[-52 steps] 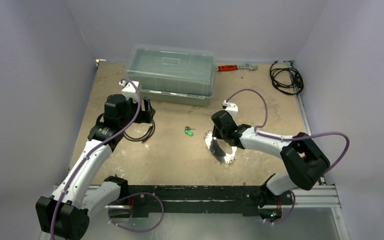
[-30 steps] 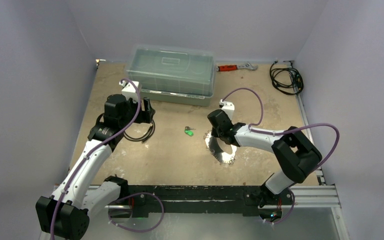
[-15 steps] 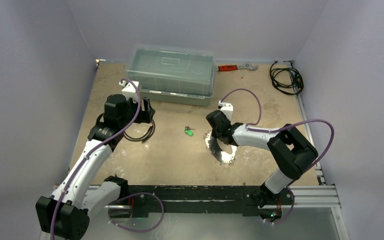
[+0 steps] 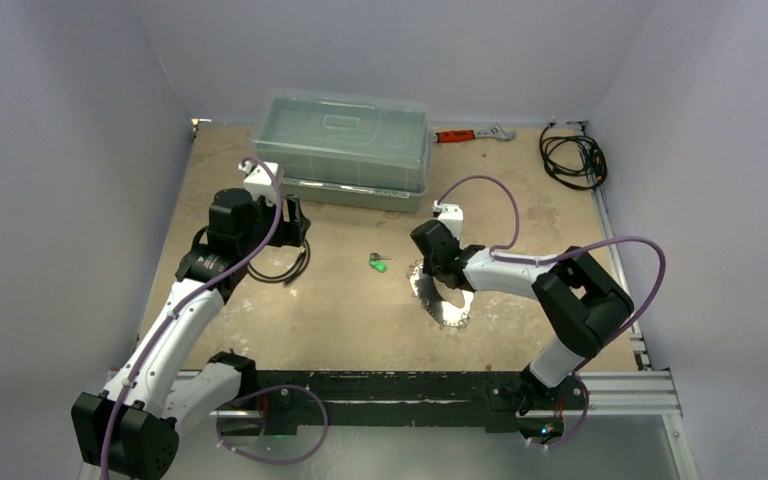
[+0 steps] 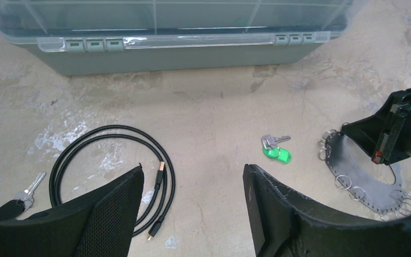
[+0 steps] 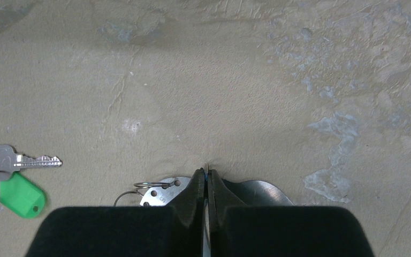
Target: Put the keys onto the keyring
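Observation:
A small silver key on a bright green tag (image 4: 379, 263) (image 5: 277, 154) (image 6: 12, 188) lies flat on the table's middle. Just right of it lies the keyring (image 4: 447, 306) (image 5: 361, 174) (image 6: 160, 194), a flat shiny metal crescent with holes and several small wire rings. My right gripper (image 4: 428, 272) (image 6: 206, 174) is shut on the crescent's upper edge, with a thin metal sliver showing between the pads. My left gripper (image 4: 295, 222) (image 5: 192, 168) hovers open and holds nothing, well left of the green key. Another silver key with a dark head (image 5: 24, 193) lies at the far left.
A grey lidded toolbox (image 4: 345, 150) (image 5: 166, 59) stands at the back. A black cable loop (image 4: 280, 262) (image 5: 112, 171) lies under the left gripper. A red-handled wrench (image 4: 470, 133) and a coiled black cable (image 4: 572, 155) lie at the back right.
My right gripper has crept a little left over the keyring and its jaws have shut on the metal edge. The left arm and the green key have not moved.

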Tool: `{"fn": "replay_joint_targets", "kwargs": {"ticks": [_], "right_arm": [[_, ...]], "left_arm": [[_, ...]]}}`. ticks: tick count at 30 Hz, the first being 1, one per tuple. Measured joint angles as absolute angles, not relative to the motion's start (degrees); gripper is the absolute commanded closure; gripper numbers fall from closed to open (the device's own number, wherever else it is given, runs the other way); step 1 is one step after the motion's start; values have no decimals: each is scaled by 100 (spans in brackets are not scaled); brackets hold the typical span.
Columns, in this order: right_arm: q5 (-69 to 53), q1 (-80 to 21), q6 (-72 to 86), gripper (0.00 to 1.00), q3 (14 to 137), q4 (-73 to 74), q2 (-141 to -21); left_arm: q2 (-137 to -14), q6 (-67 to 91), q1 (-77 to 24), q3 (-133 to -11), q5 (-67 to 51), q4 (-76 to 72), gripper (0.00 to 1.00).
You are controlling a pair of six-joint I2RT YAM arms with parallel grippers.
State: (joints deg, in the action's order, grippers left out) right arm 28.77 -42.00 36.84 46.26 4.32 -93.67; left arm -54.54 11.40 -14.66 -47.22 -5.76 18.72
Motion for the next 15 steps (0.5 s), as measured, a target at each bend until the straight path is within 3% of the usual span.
{"fn": "replay_joint_targets", "kwargs": {"ticks": [6, 15], "right_arm": [[2724, -4224, 3118, 100, 4786, 659, -9017], [1872, -4276, 2003, 100, 4901, 558, -7524]], "left_arm": [[-5188, 1144, -1468, -4615, -1061, 1575, 32], [-4158, 1194, -1470, -3997, -1994, 357, 30]]}}
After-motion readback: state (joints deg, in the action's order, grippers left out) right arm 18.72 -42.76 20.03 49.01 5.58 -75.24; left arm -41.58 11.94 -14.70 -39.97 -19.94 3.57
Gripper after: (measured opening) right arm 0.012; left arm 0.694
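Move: The right fingers are already shut on the far edge of the keyring, with the open left gripper roughly 24 cm to their left, level fore and aft, and 18 cm higher. The keys lie about 11 cm left of the right hand and 1 cm ahead, just below it. From the left hand, the keyring's middle is some 27 cm right, 5 cm back and 19 cm down; at that same depth the keys are 13 cm right and 1 cm ahead, the black cable 9 cm left and 3 cm ahead. Straight up goes the right hand, about 12 cm and quickening, drifting 3 cm left while keeping its pinch on the keyring; it turns some 20 degrees counter-clockwise and its fingertips tilt up. The empty left hand, jaws still open, rises about 7 cm, moving right and slightly back as its fingers level out and swing clockwise towards the raised keyring. ##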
